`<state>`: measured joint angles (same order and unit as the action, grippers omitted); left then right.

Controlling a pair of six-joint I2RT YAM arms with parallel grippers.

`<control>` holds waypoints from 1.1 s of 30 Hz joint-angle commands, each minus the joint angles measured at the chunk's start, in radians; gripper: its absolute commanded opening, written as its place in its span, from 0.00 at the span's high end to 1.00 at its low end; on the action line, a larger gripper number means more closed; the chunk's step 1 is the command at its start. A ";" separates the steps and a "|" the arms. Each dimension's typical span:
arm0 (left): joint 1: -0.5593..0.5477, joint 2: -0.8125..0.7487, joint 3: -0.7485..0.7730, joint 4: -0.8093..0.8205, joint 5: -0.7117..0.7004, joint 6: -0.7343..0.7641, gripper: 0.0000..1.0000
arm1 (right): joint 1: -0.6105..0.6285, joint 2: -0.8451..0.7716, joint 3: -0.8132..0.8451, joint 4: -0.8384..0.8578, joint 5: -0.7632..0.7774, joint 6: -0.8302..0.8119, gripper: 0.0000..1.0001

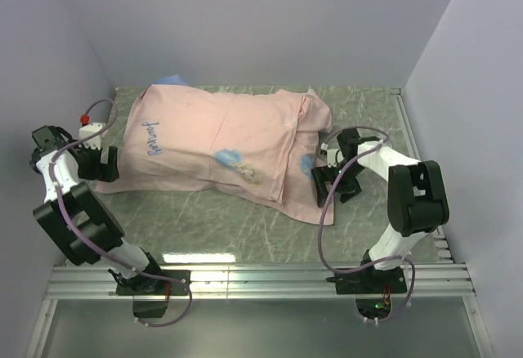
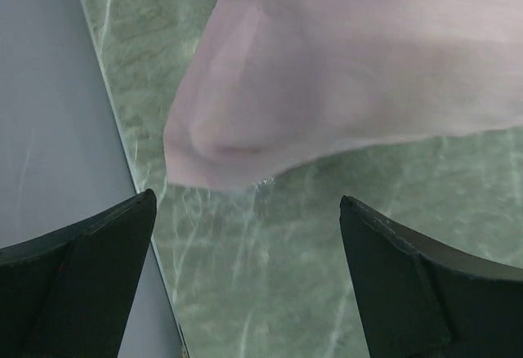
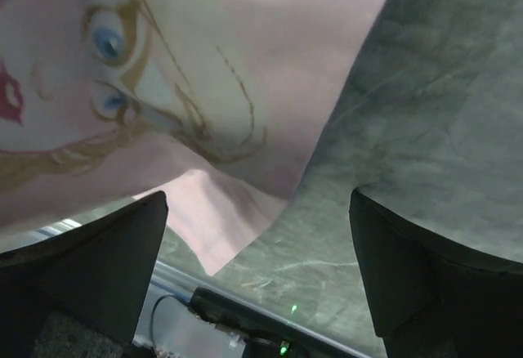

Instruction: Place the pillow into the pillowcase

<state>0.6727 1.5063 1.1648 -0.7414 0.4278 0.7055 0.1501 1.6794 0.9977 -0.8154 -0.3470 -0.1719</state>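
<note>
The pale pink pillowcase [image 1: 221, 141] lies plump across the green table, with blue lettering near its left end and a princess print near its right. The pillow is hidden; the bulging case suggests it is inside. My left gripper [image 1: 98, 162] stands open just off the case's left corner [image 2: 221, 141], nothing between its fingers [image 2: 400, 268]. My right gripper [image 1: 333, 180] stands open beside the loose right flap [image 3: 221, 227], whose print of a face [image 3: 90, 72] shows in the upper left of the right wrist view. Neither gripper touches the cloth.
White walls close in on the left, back and right. A metal rail [image 1: 261, 276] runs along the near edge by the arm bases. A bit of blue cloth [image 1: 173, 79] peeks out behind the case at the back left.
</note>
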 commanded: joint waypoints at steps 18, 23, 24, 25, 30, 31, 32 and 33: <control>-0.058 0.296 -0.045 0.113 0.037 0.224 0.41 | -0.044 0.145 0.087 -0.007 -0.253 0.016 0.81; -0.050 0.218 -0.033 -0.022 0.138 0.252 0.95 | -0.177 -0.010 0.056 -0.082 -0.293 -0.070 1.00; -0.038 0.200 -0.018 -0.068 0.185 0.250 1.00 | -0.223 -0.042 0.055 -0.091 -0.302 -0.101 1.00; -0.030 0.181 -0.004 -0.094 0.210 0.250 1.00 | -0.250 -0.073 0.055 -0.105 -0.322 -0.112 1.00; -0.002 0.085 0.129 -0.240 0.333 0.236 1.00 | -0.368 -0.247 0.114 -0.133 -0.383 -0.141 1.00; -0.001 0.074 0.150 -0.248 0.368 0.229 1.00 | -0.383 -0.265 0.152 -0.148 -0.404 -0.143 1.00; 0.002 0.052 0.189 -0.253 0.387 0.194 1.00 | -0.398 -0.291 0.176 -0.156 -0.458 -0.141 1.00; 0.008 0.043 0.212 -0.253 0.409 0.169 1.00 | -0.411 -0.305 0.200 -0.162 -0.484 -0.138 1.00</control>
<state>0.6617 1.6234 1.2762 -0.9497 0.7017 0.9146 -0.2184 1.4429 1.1046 -0.9302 -0.7223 -0.2764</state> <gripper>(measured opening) 0.023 0.008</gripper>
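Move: My left hand hovers over the left side, with the near left corner of the pillowcase about 11 cm below it, 2 cm ahead and 1 cm left. The blue lettering lies some 8 cm ahead and 14 cm right. My right hand is low beside the case's right hem, which is about 1 cm ahead, 3 cm left and 1 cm down. From it the near right corner is about 9 cm back, straight in line, and the small blue patch 7 cm ahead and 7 cm left. I sink my open left hand about 10 cm onto the near left corner and pinch it, while my right hand edges left along the table into the right hem and closes on it. Keeping both grips, I lift each end about 10 cm, my left hand drifting right, my right hand going right and a little forward, tilting its fingers outward. ##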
